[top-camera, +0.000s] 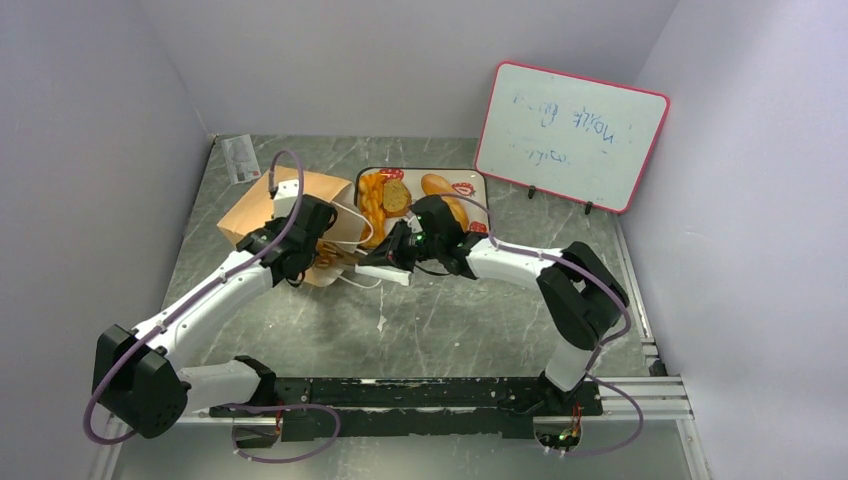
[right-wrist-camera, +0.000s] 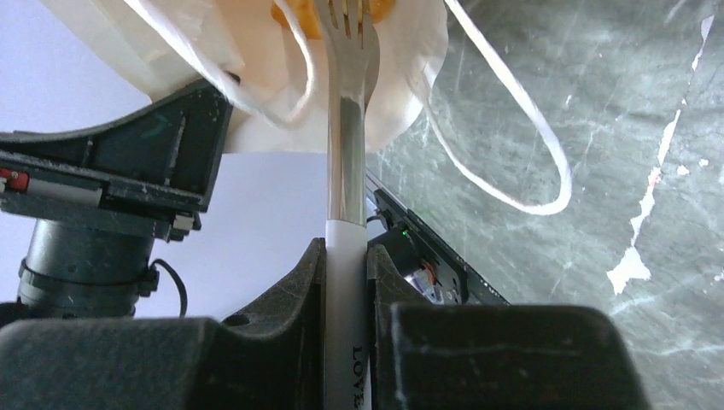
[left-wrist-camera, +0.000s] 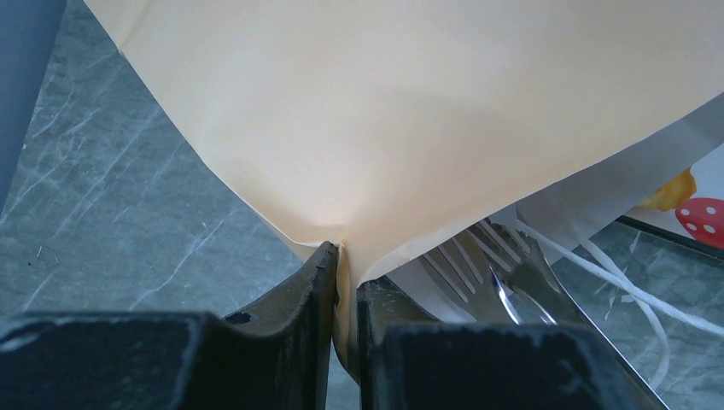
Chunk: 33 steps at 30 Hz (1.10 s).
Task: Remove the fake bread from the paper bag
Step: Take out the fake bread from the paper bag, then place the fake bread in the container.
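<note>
The tan paper bag (top-camera: 265,210) lies on its side, mouth toward the tray. My left gripper (top-camera: 315,252) is shut on the bag's upper mouth edge (left-wrist-camera: 346,231), with paper pinched between its jaws. My right gripper (top-camera: 392,252) is shut on the white handle of silver tongs (right-wrist-camera: 346,171). The tongs' forked tips reach into the bag mouth, against an orange piece of fake bread (right-wrist-camera: 290,10) that is mostly cut off by the frame. Other fake bread pieces (top-camera: 385,195) lie on the white strawberry-print tray (top-camera: 470,185). The tong tips (left-wrist-camera: 491,260) also show beside the left fingers.
The bag's white cord handles (right-wrist-camera: 521,128) loop loose over the grey marble tabletop (top-camera: 450,320). A pink-framed whiteboard (top-camera: 570,135) leans at the back right. A small card (top-camera: 240,158) lies at the back left near the wall.
</note>
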Available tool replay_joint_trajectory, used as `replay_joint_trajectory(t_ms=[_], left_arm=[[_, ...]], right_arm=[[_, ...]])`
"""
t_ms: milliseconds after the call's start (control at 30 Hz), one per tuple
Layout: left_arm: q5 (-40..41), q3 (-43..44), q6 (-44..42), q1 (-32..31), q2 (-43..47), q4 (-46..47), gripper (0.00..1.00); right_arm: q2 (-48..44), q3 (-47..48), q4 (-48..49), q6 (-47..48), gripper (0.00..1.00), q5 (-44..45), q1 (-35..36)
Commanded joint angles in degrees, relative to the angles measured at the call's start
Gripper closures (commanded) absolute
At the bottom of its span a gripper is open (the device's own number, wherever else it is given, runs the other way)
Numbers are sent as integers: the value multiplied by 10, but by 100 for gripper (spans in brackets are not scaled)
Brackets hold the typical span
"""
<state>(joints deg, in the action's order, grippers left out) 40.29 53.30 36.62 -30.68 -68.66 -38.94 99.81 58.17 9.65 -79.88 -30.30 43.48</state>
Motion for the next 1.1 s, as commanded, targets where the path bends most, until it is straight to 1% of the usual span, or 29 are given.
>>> replay_joint_trajectory(t_ms=[0, 167, 533, 733, 800, 1067], left_arm=[[11, 28, 13, 11, 3, -7, 93], [9, 33, 6, 31, 2, -2, 93], [14, 50, 1, 55, -5, 2, 93], [7, 48, -11, 74, -2, 14, 93], [4, 46, -16, 80, 0, 19, 93], [-7, 33, -40, 103, 14, 45, 93]], right_arm=[[-51, 9, -38, 44, 100, -20, -12], [-115, -46, -47, 51, 100, -41, -53], [-248, -108, -119, 78, 100, -55, -120], [-297, -94, -196, 121, 100, -36, -149], [-310, -91, -215, 129, 100, -30, -171], [-324, -59, -289, 169, 100, 0, -201]])
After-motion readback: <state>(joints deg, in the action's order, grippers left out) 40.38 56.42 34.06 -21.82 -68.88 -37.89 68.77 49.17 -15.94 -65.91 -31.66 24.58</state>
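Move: Between the tips of the tongs that the right hand holds, the pretzel still sits in the bag's mouth, about 10 cm left of that hand, 2 ahead and 5 lower. The tray's middle is some 12 cm ahead, 12 right and 13 below; the twisted bread on it lies 12 ahead and level sideways, the round bread 14 ahead, 6 right. From the left hand, pinching the bag's rim, the pretzel is roughly 9 cm right, 3 back, 6 below. Drawing the tongs out of the bag, the right hand sweeps about 15 cm right and rises some 6 cm, turning a little clockwise, its grip on the handle kept and the pretzel brought towards the tray's near-left part. The left hand, still pinching the rim, pulls the bag the other way, about 4 cm left and some 2 cm forward and up. ##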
